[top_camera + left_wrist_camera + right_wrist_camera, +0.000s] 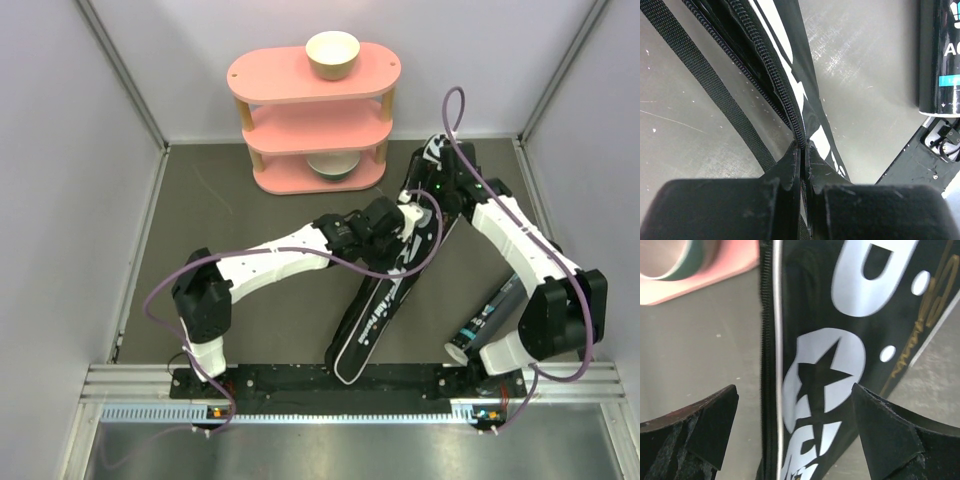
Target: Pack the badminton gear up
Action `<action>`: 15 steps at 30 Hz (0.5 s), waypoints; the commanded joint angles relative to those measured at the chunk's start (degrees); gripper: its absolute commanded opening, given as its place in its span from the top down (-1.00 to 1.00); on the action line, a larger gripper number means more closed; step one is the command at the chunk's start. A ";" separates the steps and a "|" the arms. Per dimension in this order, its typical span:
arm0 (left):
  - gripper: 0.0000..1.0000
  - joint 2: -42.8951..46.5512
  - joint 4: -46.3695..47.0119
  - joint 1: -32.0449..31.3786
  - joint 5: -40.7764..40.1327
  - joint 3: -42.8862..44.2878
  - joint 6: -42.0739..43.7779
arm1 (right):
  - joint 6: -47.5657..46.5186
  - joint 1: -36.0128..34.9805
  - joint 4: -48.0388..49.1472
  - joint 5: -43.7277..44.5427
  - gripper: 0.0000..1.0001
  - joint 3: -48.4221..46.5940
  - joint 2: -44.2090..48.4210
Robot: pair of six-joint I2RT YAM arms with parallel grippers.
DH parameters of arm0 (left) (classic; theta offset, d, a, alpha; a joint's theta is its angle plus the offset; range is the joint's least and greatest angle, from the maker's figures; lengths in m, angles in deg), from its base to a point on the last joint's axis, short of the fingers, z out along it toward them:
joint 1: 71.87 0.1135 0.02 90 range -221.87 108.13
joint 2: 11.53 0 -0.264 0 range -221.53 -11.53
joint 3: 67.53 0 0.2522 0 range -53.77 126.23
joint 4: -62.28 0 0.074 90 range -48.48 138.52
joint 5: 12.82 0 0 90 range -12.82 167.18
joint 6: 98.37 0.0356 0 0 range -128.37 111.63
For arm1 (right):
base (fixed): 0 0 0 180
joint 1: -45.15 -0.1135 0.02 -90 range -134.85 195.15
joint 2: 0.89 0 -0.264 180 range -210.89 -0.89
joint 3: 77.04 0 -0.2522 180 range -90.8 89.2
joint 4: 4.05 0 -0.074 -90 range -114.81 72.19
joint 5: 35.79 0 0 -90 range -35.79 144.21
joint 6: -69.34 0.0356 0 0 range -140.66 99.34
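The long black bag (365, 330) with white lettering lies slantwise on the grey table, from the near edge toward the back right. My left gripper (405, 215) sits over its upper half. In the left wrist view this gripper (804, 145) is shut on the bag's zipper edge (782, 90), with a black strap (715, 95) trailing beside it. My right gripper (437, 188) hovers over the bag's far end. Its jaws (795, 390) stand wide open astride the lettered panel (840, 365) without touching it. A black tube (487, 320) lies to the right of the bag, and its end (940, 50) shows in the left wrist view.
A pink three-tier shelf (315, 120) stands at the back with a cream bowl (332, 55) on top and another bowl (335, 165) on its lowest tier. Its base (700, 280) lies just left of the bag's far end. White walls close in three sides.
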 commanded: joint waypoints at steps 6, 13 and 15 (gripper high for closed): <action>1.00 1.48 0.43 -2.10 -3.16 3.89 0.74 | 2.10 -3.94 -9.01 17.18 -0.56 -6.35 -6.58; 1.00 4.37 0.00 -1.93 -2.28 1.88 -2.68 | -3.16 -4.03 1.16 12.36 0.59 -1.87 -2.55; 0.67 7.78 1.39 -1.23 -1.05 -1.19 -3.47 | -4.57 -3.94 5.21 8.32 0.93 2.24 1.56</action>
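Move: The racket bag's zipped edge runs below the right hand's open fingers, about 4 cm under them and perhaps 1 cm to the right. The small bowl on the pink shelf's bottom board stands some 12 cm ahead of that hand and 21 cm to its left, the shuttle tube about 20 cm back and 20 cm to its right, both some 14 cm lower. From the left hand, this stretch of edge is roughly 15 cm ahead and 4 cm to the right, about level. The bag's zipped edge is taken between the right fingers: that hand sinks over it by nearly 4 cm, easing a bit over 1 cm to the right and rolling its left side down some 10 degrees, then closes from wide open to a pinch. Nearer the base, the left hand keeps its pinch on the same edge, almost still. ##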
